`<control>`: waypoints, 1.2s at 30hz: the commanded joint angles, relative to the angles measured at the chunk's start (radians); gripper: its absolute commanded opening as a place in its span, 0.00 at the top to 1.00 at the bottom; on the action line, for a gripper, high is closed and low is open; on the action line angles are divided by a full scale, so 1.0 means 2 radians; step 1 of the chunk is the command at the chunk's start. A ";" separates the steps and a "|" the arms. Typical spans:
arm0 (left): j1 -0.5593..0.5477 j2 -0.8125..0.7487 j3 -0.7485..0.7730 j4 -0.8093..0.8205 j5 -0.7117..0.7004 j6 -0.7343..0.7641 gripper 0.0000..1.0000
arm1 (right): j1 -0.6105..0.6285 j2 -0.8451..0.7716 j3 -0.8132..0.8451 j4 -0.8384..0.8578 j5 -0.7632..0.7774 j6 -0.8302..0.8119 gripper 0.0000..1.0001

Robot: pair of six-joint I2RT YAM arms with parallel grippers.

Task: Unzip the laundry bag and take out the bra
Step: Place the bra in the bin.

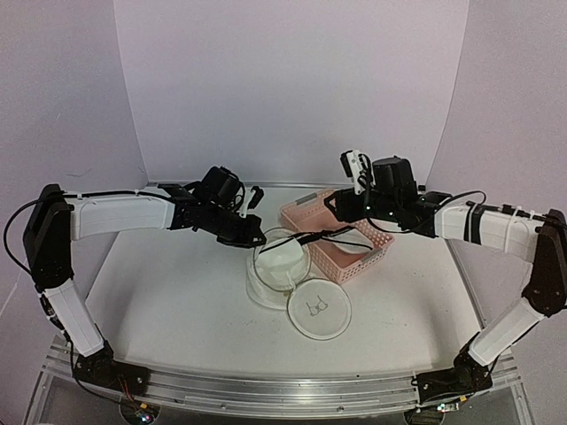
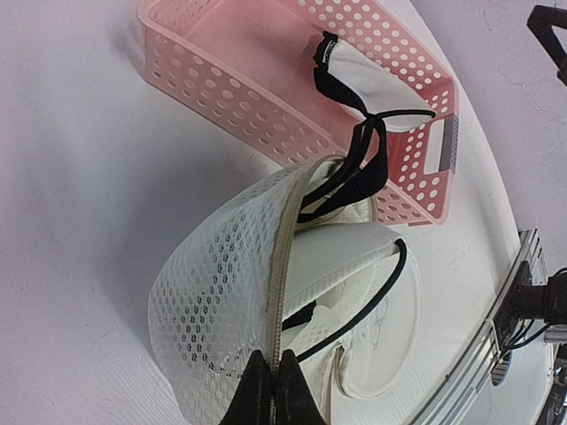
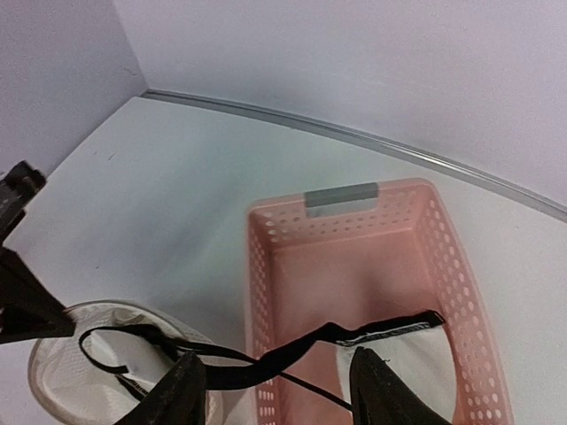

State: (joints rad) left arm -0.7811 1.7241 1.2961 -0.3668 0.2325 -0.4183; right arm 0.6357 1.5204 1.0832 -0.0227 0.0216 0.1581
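The laundry bag [image 1: 276, 268] lies unzipped on the table, its flat round lid [image 1: 319, 310] with the black bra drawing folded out toward the front. My left gripper [image 1: 252, 237] is shut on the bag's zipper seam [image 2: 282, 292], holding the mesh wall [image 2: 208, 297] up. The bra [image 2: 376, 81] is half out. One white cup lies in the pink basket [image 1: 310, 204], and black straps [image 2: 354, 168] run back to a second cup [image 2: 341, 252] inside the bag. My right gripper [image 3: 279, 390] hangs open over the basket, with nothing between its fingers and the straps lying below it.
The pink lattice basket [image 3: 341, 266] stands right of the bag, its grey handle [image 3: 341, 197] toward the back wall. The table's front rail [image 2: 509, 301] is well in front of the bag's lid. White backdrop walls close off the back and sides.
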 commanded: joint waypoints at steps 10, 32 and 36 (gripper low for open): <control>-0.002 -0.002 0.025 0.000 -0.001 0.007 1.00 | 0.020 0.036 -0.023 0.098 -0.206 -0.126 0.42; -0.002 -0.004 0.022 0.000 -0.003 0.010 1.00 | 0.029 0.143 0.017 0.127 -0.264 -0.212 0.42; -0.002 -0.004 0.021 0.000 -0.002 0.010 1.00 | 0.030 0.153 0.022 0.132 -0.262 -0.207 0.43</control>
State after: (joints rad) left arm -0.7811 1.7241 1.2961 -0.3672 0.2321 -0.4168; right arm 0.6907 1.8103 1.0771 0.1783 -0.5072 -0.2573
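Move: The bra cup still in the laundry bag lies about 14 cm left of the right gripper, 7 cm back and 11 cm below it. The bra's straps cross from the bag to the bin roughly 5 cm left, 1 cm ahead and 13 cm below; the bin's middle is some 5 cm ahead, 3 cm right and 18 cm down. From the left gripper, that same cup sits about 6 cm right, 2 cm back and 6 cm below. Swing the right gripper left and back off the bin to the mouth of the laundry bag, about 10 cm left and 5 cm back, sinking some 9 cm, mostly later on. Turn it about 40 degrees counter-clockwise so the fingers point left at the bra cup, and keep them open. Hold the left gripper still, pinching the bag's rim. ##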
